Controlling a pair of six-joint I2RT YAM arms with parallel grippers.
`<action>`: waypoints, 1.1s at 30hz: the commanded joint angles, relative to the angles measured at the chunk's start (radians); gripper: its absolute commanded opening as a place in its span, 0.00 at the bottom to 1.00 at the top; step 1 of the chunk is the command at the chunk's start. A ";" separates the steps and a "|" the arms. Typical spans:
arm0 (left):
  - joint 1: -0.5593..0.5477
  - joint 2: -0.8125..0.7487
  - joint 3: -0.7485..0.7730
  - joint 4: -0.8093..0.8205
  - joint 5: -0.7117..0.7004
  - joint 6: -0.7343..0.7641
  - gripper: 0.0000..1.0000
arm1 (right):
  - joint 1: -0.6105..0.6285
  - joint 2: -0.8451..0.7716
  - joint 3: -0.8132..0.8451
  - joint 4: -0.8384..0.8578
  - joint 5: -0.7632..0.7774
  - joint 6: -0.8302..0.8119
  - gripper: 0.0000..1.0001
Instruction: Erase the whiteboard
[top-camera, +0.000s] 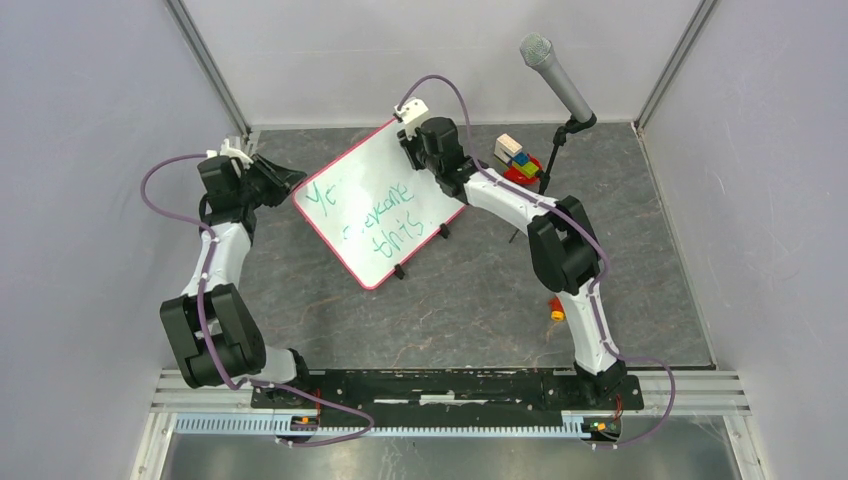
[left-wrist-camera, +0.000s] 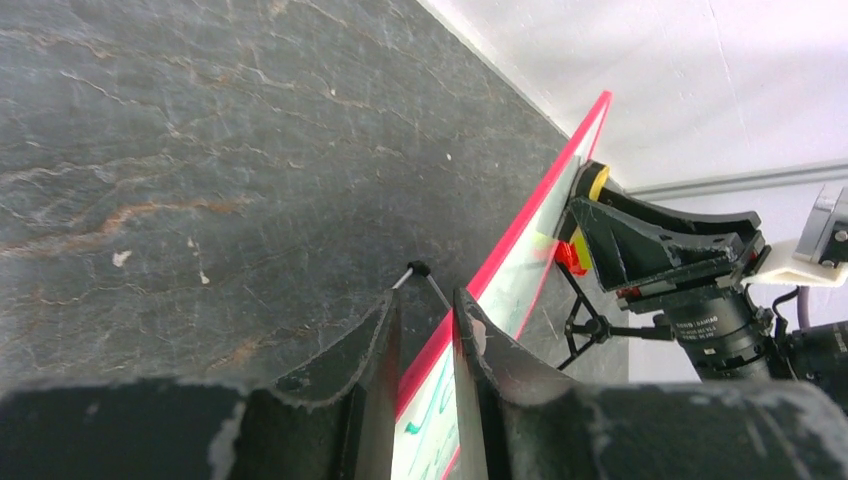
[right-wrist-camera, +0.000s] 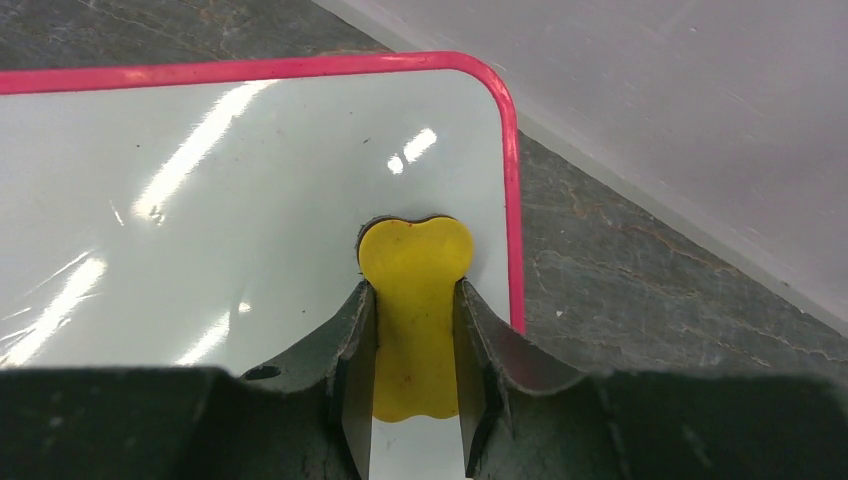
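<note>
The whiteboard (top-camera: 375, 200) has a red-pink frame and green handwriting and lies at an angle on the dark table. My left gripper (top-camera: 283, 183) is at its left corner. In the left wrist view its jaws (left-wrist-camera: 425, 320) are part open over the board's red edge (left-wrist-camera: 520, 225). My right gripper (top-camera: 420, 150) is at the board's far corner. In the right wrist view it (right-wrist-camera: 415, 300) is shut on a yellow bone-shaped eraser (right-wrist-camera: 415, 265), which rests on the white surface (right-wrist-camera: 250, 180) close to the rounded corner. The writing under the right arm is partly hidden.
A microphone (top-camera: 553, 72) on a black stand rises at the back right. Coloured toy blocks (top-camera: 515, 158) sit beside the stand. A small orange object (top-camera: 556, 310) lies near the right arm's base. Walls close in the table on three sides.
</note>
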 joint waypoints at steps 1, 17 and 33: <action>-0.022 0.009 0.017 -0.012 0.057 -0.027 0.32 | 0.044 -0.047 -0.013 -0.011 -0.028 0.000 0.16; -0.048 0.069 0.046 0.017 0.147 -0.037 0.32 | 0.314 -0.040 0.011 0.009 -0.091 -0.241 0.16; -0.038 0.178 0.258 0.004 0.161 -0.170 0.73 | 0.140 -0.234 -0.234 0.185 -0.112 0.005 0.16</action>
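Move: The right hand, already holding the yellow eraser on the far end of the whiteboard, has the board's middle about 10 cm back and 5 left, some 5 lower. From it the remaining "Yo" writing is 8 cm back and 19 left, "this" 18 back and 1 left. The left hand is at the board's left corner, its middle some 19 cm right and 5 back. Right hand rubs eraser back-left about 20 cm across whiteboard, then 9 forward-right; left opens and rises. ##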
